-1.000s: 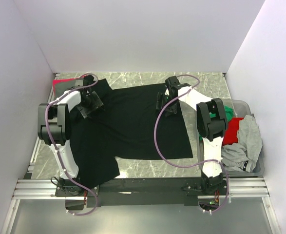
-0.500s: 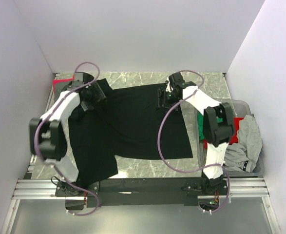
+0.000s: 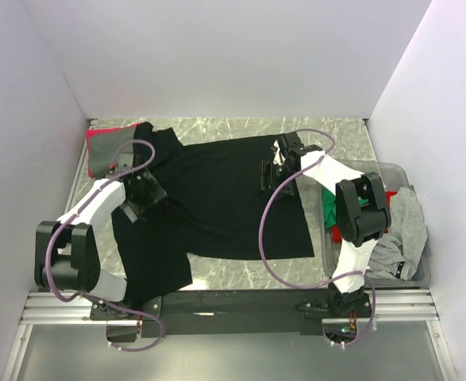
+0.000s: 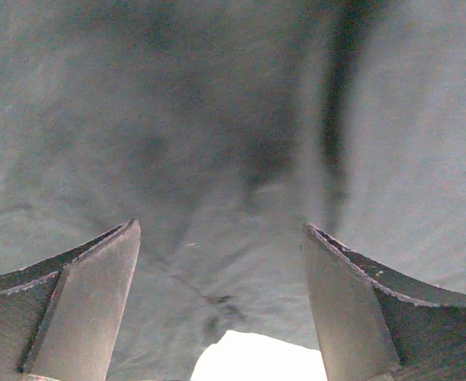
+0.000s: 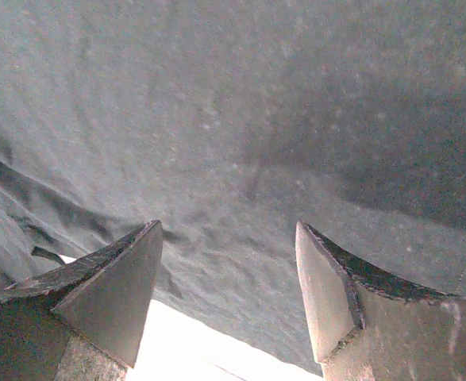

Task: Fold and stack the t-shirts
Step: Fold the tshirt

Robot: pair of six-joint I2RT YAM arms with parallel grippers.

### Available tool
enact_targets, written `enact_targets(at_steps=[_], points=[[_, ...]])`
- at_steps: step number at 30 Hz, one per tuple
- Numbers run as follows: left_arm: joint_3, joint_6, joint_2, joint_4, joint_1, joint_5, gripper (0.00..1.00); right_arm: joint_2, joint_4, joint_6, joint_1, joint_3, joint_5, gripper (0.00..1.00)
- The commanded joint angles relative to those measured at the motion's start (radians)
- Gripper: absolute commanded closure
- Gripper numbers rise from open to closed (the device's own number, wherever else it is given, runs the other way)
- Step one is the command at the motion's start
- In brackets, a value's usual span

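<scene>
A large black t-shirt (image 3: 217,206) lies spread flat across the marble table. My left gripper (image 3: 141,194) hovers low over its left sleeve area. In the left wrist view the left gripper (image 4: 221,226) is open, with only black t-shirt cloth (image 4: 233,119) beneath it. My right gripper (image 3: 274,171) is over the shirt's far right part, near its edge. The right wrist view shows the right gripper (image 5: 229,225) open above the black t-shirt (image 5: 217,103), holding nothing. A grey t-shirt (image 3: 403,226) and a red t-shirt (image 3: 379,210) lie in the bin.
The clear grey plastic bin (image 3: 391,167) stands at the table's right edge. A red cloth (image 3: 98,133) under a dark grey one (image 3: 104,155) sits in the far left corner. White walls close in three sides. The shirt's near left part hangs toward the arm bases.
My left arm reached toward the far left corner, then drew back nearer over the shirt's left side. The right gripper shifted only slightly. Both stayed open.
</scene>
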Motion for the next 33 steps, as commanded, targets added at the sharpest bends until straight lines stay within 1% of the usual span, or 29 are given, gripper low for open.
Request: enact_targets(at_steps=[1, 4, 7, 11, 14, 19, 25, 33], points=[[-0.052, -0.048, -0.018, 0.010, 0.012, -0.053, 0.12, -0.036, 0.024, -0.012, 0.006, -0.024, 0.001, 0.26], [-0.085, -0.044, 0.010, 0.063, 0.025, -0.047, 0.12, -0.022, 0.038, -0.007, 0.004, -0.042, 0.004, 0.26], [-0.073, -0.024, 0.071, 0.089, 0.045, -0.053, 0.12, 0.007, 0.033, -0.003, -0.003, -0.033, 0.016, 0.26], [-0.045, 0.002, 0.174, 0.123, 0.081, -0.065, 0.12, 0.041, 0.036, 0.003, -0.022, -0.010, 0.033, 0.26], [-0.020, 0.030, 0.215, 0.141, 0.084, -0.058, 0.12, 0.073, 0.038, 0.014, -0.046, 0.004, 0.032, 0.26], [0.042, 0.091, 0.281, 0.169, 0.084, -0.047, 0.12, 0.114, 0.033, 0.030, -0.068, 0.041, 0.072, 0.26], [0.153, 0.134, 0.398, 0.163, 0.085, -0.035, 0.12, 0.194, -0.001, 0.043, -0.080, 0.134, 0.104, 0.26], [0.299, 0.186, 0.514, 0.135, 0.090, -0.036, 0.12, 0.323, -0.059, 0.059, -0.092, 0.333, 0.131, 0.26]])
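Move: The black t-shirt lies spread under both open grippers, its cloth about 6 cm below the left one and 3 cm below the right. Its middle is some 20 cm to the left hand's right and 1 cm back; from the right hand, about 16 cm left and 6 cm back. The grey folded stack sits roughly 8 cm left and 12 cm ahead of the left hand; the green t-shirt is about 20 cm right and 8 cm back of the right hand. The black t-shirt gets pushed away from the table's near edge by both grippers, fingers staying open. Each first sinks onto the cloth, easing slightly back, the left drifting 3 cm left and the right a couple of cm right. They then stroke forward in step, pressing on the cloth, about 10 cm with the left and 8 cm with the right, level. ##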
